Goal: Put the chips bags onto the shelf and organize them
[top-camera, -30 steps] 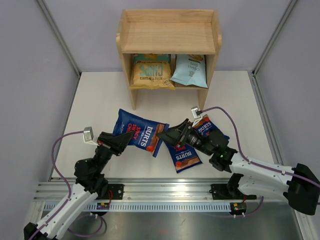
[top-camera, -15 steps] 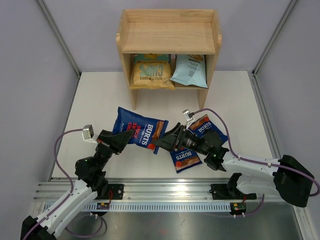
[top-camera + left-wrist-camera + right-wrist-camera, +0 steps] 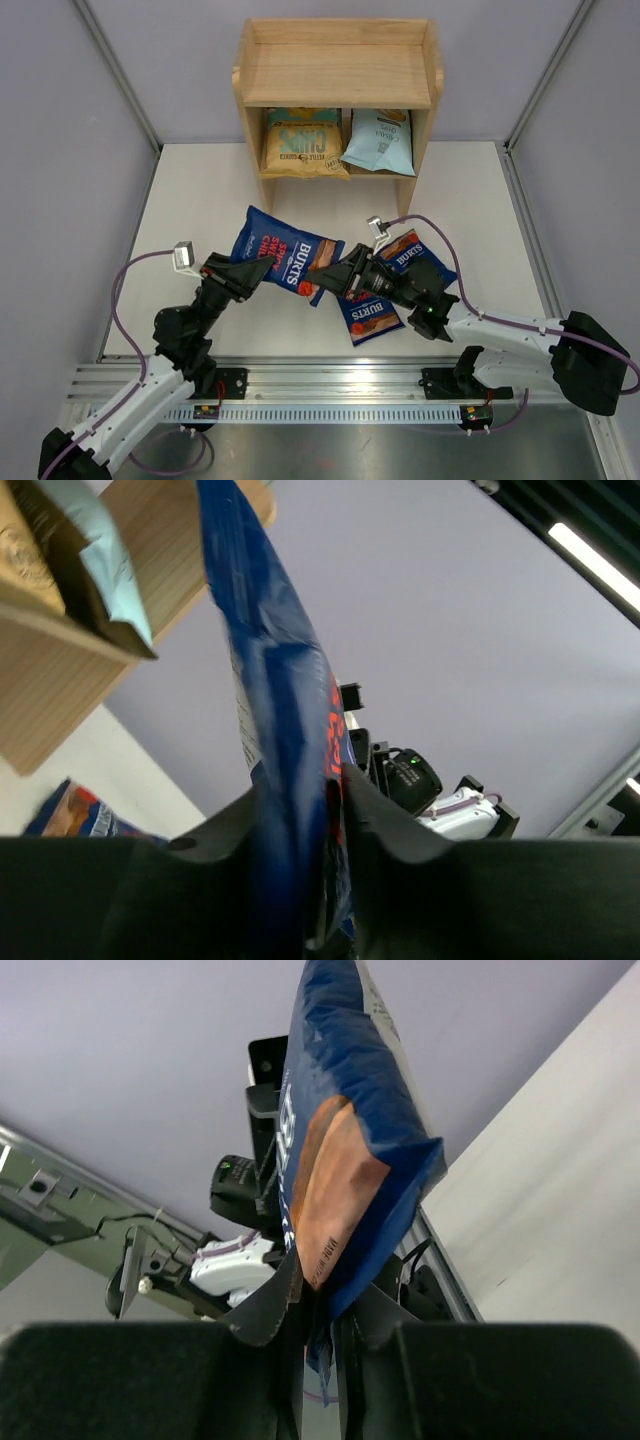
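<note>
A dark blue Burts bag (image 3: 290, 256) hangs between both grippers, lifted off the table. My left gripper (image 3: 247, 274) is shut on its left edge, my right gripper (image 3: 330, 276) on its right edge. In the left wrist view the bag (image 3: 283, 710) stands edge-on in the gripper (image 3: 300, 830). In the right wrist view the bag (image 3: 340, 1130) is pinched in the gripper (image 3: 325, 1315). Two more Burts bags (image 3: 370, 316) (image 3: 416, 254) lie on the table under the right arm. The wooden shelf (image 3: 336, 75) holds the tan-and-teal bag (image 3: 300, 140) and the pale blue bag (image 3: 380, 140) on its lower tier.
The shelf's top tier is bare wood. The white table (image 3: 200, 200) is walled by grey panels left, right and behind. A metal rail (image 3: 330, 395) with the arm bases runs along the near edge. The shelf's side (image 3: 60, 680) shows in the left wrist view.
My right gripper moved left and closed on the bag's right edge. The bag has since stayed off the table, held by both grippers.
</note>
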`<state>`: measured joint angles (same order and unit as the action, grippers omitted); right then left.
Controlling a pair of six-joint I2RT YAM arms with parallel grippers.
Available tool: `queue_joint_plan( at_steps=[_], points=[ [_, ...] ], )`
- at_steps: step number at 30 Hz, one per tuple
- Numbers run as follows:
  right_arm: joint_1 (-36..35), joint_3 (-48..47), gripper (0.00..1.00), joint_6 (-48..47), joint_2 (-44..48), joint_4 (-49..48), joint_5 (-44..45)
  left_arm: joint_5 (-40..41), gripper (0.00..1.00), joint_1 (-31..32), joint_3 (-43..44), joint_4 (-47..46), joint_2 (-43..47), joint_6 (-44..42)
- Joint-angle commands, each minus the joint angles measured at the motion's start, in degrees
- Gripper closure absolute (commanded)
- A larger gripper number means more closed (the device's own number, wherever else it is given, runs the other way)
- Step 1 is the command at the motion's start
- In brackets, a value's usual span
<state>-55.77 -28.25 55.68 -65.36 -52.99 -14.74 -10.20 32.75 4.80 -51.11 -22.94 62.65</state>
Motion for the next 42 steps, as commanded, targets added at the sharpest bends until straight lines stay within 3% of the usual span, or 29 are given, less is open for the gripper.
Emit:
queue_joint_plan(
  at_steps=[1, 2, 4, 7, 8, 10, 17, 22, 26, 30, 34, 42],
  points=[
    [-0.3, -2.2, 0.88, -2.3, 5.7, 5.1, 6.6, 3.9, 0.61, -0.3, 8.9, 18.1, 3.1, -7.3],
    [-0.3, -2.2, 0.89, -2.2, 6.9, 7.4, 10.4, 5.4, 0.58, -0.3, 10.6, 25.7, 3.5, -8.3],
    [-0.3, -1.8, 0.91, -0.8, 10.6, 13.7, 14.4, 9.6, 0.47, -0.3, 14.6, 30.5, 4.7, -11.3],
    [-0.4, -2.4, 0.92, 2.8, 14.4, 21.3, 23.2, 15.7, 0.03, -0.3, 18.8, 40.0, 5.0, -13.8],
    [-0.3, -2.9, 0.93, 3.9, 15.2, 23.6, 27.3, 17.0, 0.01, -0.3, 21.8, 45.8, 5.1, -14.0],
    [-0.3, -5.8, 0.94, 5.8, 16.7, 31.1, 31.2, 20.0, 0.01, -0.3, 24.3, 50.9, 4.7, -15.3],
    [-0.2, -17.5, 0.93, 4.0, 15.3, 40.3, 41.4, 19.9, 0.01, -0.3, 34.5, 72.2, 2.7, -23.6],
    [1.6, -30.5, 0.93, 3.1, 9.8, 45.1, 47.2, 20.2, 0.01, -0.2, 45.5, 85.1, 1.3, -32.0],
    [6.3, -42.5, 0.93, 4.6, 3.9, 48.9, 46.6, 20.6, 0.01, -0.3, 52.3, 95.2, 1.0, -36.5],
    [12.0, -52.0, 0.94, 7.8, -4.0, 52.2, 45.5, 21.5, 0.01, -0.3, 54.5, 98.8, 3.2, -39.3],
    [14.0, -57.6, 0.93, 9.9, -9.2, 50.7, 51.6, 23.6, 0.01, -0.3, 53.0, 100.2, 6.8, -41.3],
    [19.4, -76.4, 0.92, 16.9, -23.0, 64.2, 53.2, 23.7, 0.01, -0.3, 48.0, 98.3, 9.4, -43.8]
  ],
)
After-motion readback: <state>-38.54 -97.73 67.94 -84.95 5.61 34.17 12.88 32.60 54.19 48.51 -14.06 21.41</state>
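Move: My right hand grips the blue Burts bag by its right end; its middle is about 6 cm left, 5 ahead. The spot I take it to, the right half of the top shelf, lies some 34 cm ahead, 13 right and 13 above. On the lower shelf, 8 cm below my hand and 31 ahead, the light blue bag is 14 right, the yellow chips bag 4 left. From my left hand the Burts bag's middle is about 2 cm ahead, 4 right. I spread my left fingers wide, freeing the Burts bag's left end, nudge that hand forward, then draw it away to the left about 12 cm net, rolling its left side up some 50 degrees. My right hand keeps its pinch and carries the bag right and forward, then steeply up and on forward to the top shelf, about 26 cm forward and 21 up in all, turning clockwise some 60 degrees. ##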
